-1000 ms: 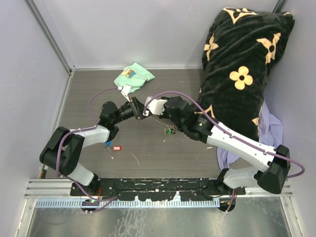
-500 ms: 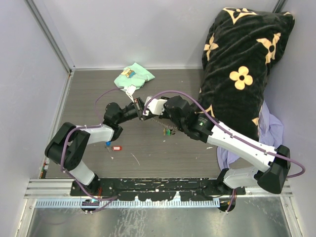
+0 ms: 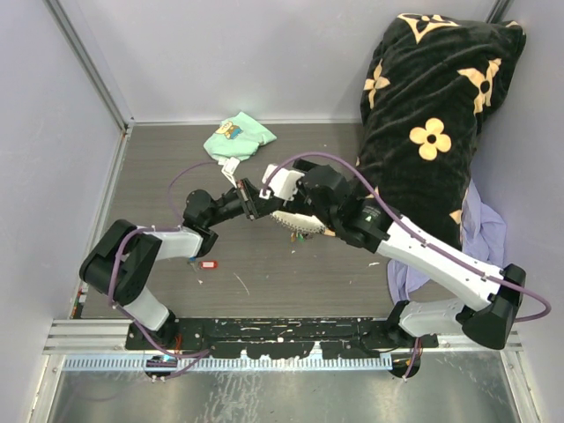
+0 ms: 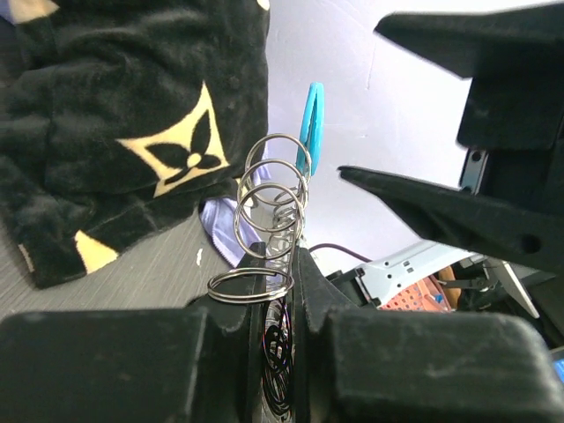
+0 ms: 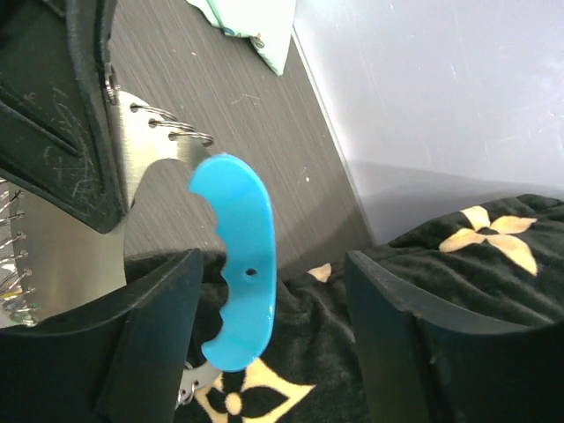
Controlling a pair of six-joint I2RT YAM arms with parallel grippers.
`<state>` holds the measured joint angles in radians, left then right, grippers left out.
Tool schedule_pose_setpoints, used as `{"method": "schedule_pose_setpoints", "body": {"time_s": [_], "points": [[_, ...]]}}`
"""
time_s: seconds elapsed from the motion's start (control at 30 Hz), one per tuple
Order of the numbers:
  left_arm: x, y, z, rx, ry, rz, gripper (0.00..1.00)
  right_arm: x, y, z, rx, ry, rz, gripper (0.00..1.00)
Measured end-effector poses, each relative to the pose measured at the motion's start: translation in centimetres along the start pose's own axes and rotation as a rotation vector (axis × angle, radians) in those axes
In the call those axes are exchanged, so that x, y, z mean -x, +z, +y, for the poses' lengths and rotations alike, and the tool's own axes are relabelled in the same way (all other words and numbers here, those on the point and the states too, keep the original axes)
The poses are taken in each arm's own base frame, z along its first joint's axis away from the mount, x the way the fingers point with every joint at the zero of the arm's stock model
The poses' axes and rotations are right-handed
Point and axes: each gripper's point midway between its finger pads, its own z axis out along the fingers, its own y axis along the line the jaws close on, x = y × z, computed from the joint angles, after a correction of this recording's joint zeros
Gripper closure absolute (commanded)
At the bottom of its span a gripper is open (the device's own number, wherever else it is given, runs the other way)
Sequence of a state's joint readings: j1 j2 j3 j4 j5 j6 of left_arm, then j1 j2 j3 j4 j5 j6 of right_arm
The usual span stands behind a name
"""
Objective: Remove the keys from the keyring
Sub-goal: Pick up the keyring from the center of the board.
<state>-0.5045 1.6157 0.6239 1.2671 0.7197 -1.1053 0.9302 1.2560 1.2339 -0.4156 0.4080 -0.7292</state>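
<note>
My left gripper [image 4: 278, 264] is shut on the keyring [image 4: 269, 211], a stack of silvery rings standing up out of its jaws. The keyring's sky-blue fob [image 5: 242, 273] hangs free between the wide-apart fingers of my right gripper [image 5: 273, 326], close to the left finger [image 5: 159, 335]. In the top view both grippers meet above mid-table, left gripper [image 3: 249, 196] facing right gripper [image 3: 271, 196]. A silvery plate [image 3: 295, 218] hangs below them with small coloured keys [image 3: 301, 234] at its lower edge. Two loose keys lie on the table, one with a red tag [image 3: 208, 263] and one with a blue tag [image 3: 192, 256].
A mint-green cloth [image 3: 238, 137] lies at the back of the table. A big black flowered blanket [image 3: 432, 123] fills the right side, with a lilac cloth [image 3: 485, 229] below it. Grey walls close in the left and the back.
My left gripper has closed on the rings. My right gripper has opened and let go, and the silvery plate with the keys now shows below the two grippers.
</note>
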Motion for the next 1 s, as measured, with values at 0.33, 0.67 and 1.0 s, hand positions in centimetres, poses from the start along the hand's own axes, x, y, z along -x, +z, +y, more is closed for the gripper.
{"method": "schedule_pose_setpoints", "body": {"time_s": [0.33, 0.67, 1.0], "points": [[-0.3, -2.2, -1.3, 0.019, 0.109, -0.054, 1.0, -1.3, -3.0, -4.2, 0.147, 0.326, -0.137, 0.03], [-0.2, -4.4, -4.6, -0.035, 0.293, -0.115, 1.0, 0.2, -6.0, -0.7, 0.581, 0.652, -0.384, 0.02], [0.5, -4.8, -6.8, -0.087, 0.345, -0.141, 1.0, 0.5, -6.8, 3.5, 0.881, 0.865, -0.485, 0.05]]}}
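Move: The left hand already holds the keyring by its left end; the keyring's middle lies about 6 cm to this hand's right and 1 cm ahead, at its height. The red key lies some 17 cm left and 10 cm back, the green cloth about 9 cm left and 25 cm ahead, both roughly 21 cm below. From the open right hand the keyring's middle is about 4 cm back, 1 cm left and 5 cm below; the left fingers are about 5 cm back, 7 cm left and 5 cm below. Keeping its pinch on the keyring, the left hand draws it some 5 cm back, with 4 to 5 cm of left and rise, rolling its forward side up about 20 degrees. The right hand opens fully, swings out right and up, then comes back past the handle and down, ending about 7 cm back; its wrist rolls and turns counter-clockwise until the fingers point left, astride the keyring's right end. ##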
